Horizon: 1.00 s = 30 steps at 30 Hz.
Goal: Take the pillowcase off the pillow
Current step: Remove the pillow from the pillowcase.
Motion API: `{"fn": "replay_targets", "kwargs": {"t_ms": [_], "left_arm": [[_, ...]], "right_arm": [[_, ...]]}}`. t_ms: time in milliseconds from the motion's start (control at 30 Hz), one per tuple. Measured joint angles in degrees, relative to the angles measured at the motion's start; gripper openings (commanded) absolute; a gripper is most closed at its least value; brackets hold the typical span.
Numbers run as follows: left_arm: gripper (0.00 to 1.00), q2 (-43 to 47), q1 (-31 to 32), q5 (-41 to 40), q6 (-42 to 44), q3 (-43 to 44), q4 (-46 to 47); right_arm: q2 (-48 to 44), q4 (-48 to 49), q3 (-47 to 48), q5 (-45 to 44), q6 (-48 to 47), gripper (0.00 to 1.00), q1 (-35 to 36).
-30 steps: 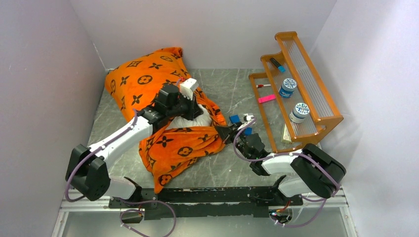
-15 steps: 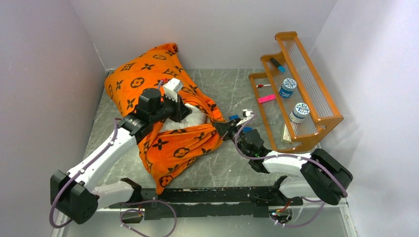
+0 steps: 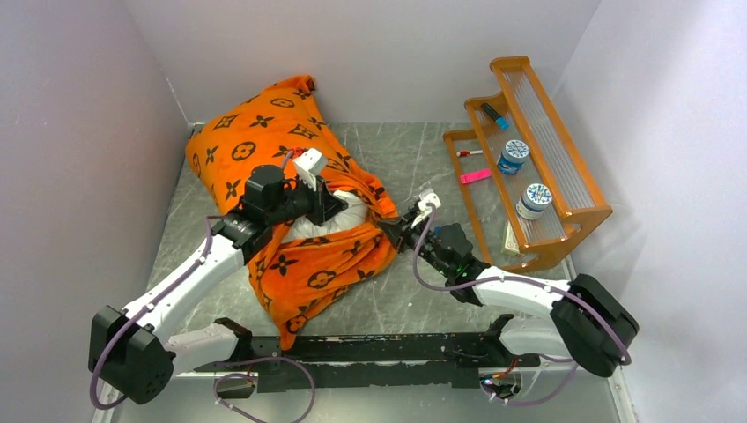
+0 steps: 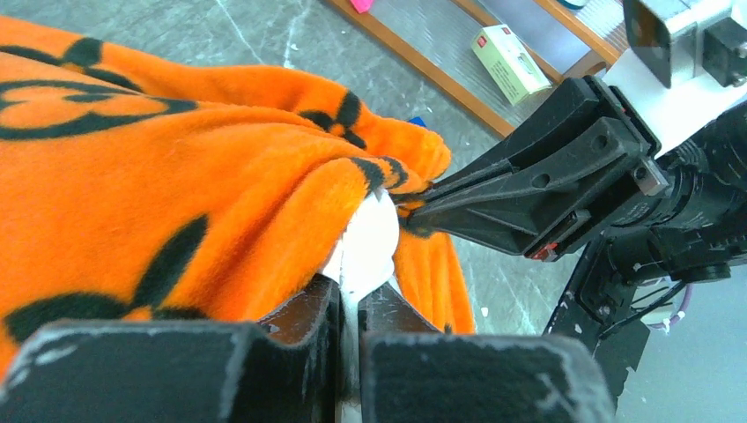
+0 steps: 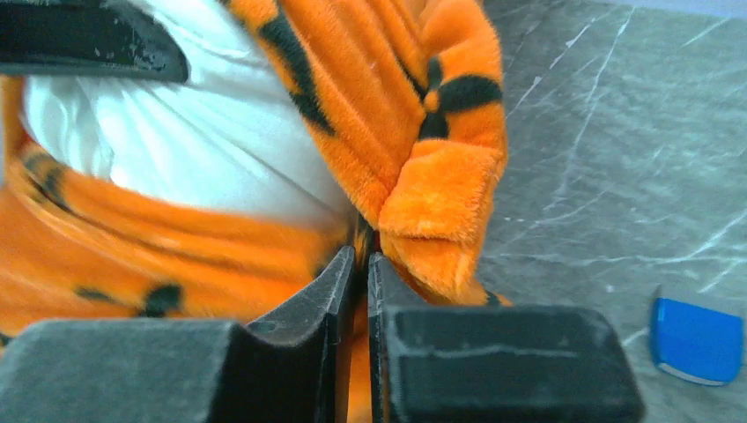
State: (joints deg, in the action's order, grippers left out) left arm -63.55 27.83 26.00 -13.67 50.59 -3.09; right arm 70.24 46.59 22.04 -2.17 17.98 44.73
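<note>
The orange pillowcase (image 3: 264, 132) with dark brown motifs lies bunched at the table's left and middle. The white pillow (image 3: 350, 211) bulges out of its opening. My left gripper (image 3: 337, 209) is shut on a pinch of white pillow (image 4: 370, 242) fabric at that opening, seen between the jaws of the left gripper (image 4: 357, 295) in the left wrist view. My right gripper (image 3: 390, 233) is shut on the pillowcase's thick folded edge (image 5: 440, 194) just right of the bulge, with orange fabric running down between the closed jaws of the right gripper (image 5: 361, 260). The two grippers are a short way apart.
An orange wooden rack (image 3: 564, 211) stands at the right with two jars (image 3: 514, 156), markers and a small box. A small blue object (image 5: 696, 335) lies on the grey marble table beside my right gripper. White walls close in the left, back and right.
My left arm has risen a little, and the covered bulk has stayed in about the same place. My right arm has risen a little, keeping hold of the pillowcase edge.
</note>
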Motion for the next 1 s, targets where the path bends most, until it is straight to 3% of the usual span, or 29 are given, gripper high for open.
{"fn": "replay_targets", "kwargs": {"t_ms": [167, 433, 700, 1000], "left_arm": [[0.05, -0.4, 1.2, 1.1, 0.5, 0.0, 1.9], [0.05, -0.9, 2.6, 0.1, 2.2, 0.0, 2.4], [0.05, -2.4, 3.3, -0.9, 2.5, 0.0, 2.4], [0.05, -2.4, 3.5, -1.9, 3.2, 0.2, 1.8]], "right_arm": [[-2.8, -6.8, 0.0, 3.6, -9.6, 0.41, -1.5], [-5.1, -15.0, 0.8, 12.2, -24.0, 0.55, -2.0], [-6.7, -26.0, 13.3, 28.0, -34.6, 0.58, -1.6], [-0.5, -39.4, 27.2, 40.3, -49.4, 0.59, 3.2]]}}
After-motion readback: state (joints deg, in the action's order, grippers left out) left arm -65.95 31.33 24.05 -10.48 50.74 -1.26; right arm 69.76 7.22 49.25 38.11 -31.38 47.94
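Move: The pillowcase's near rim, below the opening, lies about 8 cm left of the right hand, 4 cm back and 6 cm lower. The case's right corner is between that hand's fingertips; the white pillow's exposed part sits some 11 cm left and 1 cm ahead, 3 cm lower. A blue block lies roughly 4 cm ahead, 5 cm right, 17 cm below. From the left hand the near rim is about 8 cm back, 2 cm right and 13 cm down. The pillowcase's right corner is let go as the right fingers spread to a little over half open. That hand first dips about 3 cm, then swings back, left and up over the case's near flap, ending some 7 cm off in each direction, and turning strongly counter-clockwise. The left hand keeps its pinch on the white pillow and eases about 2 cm to the right. ##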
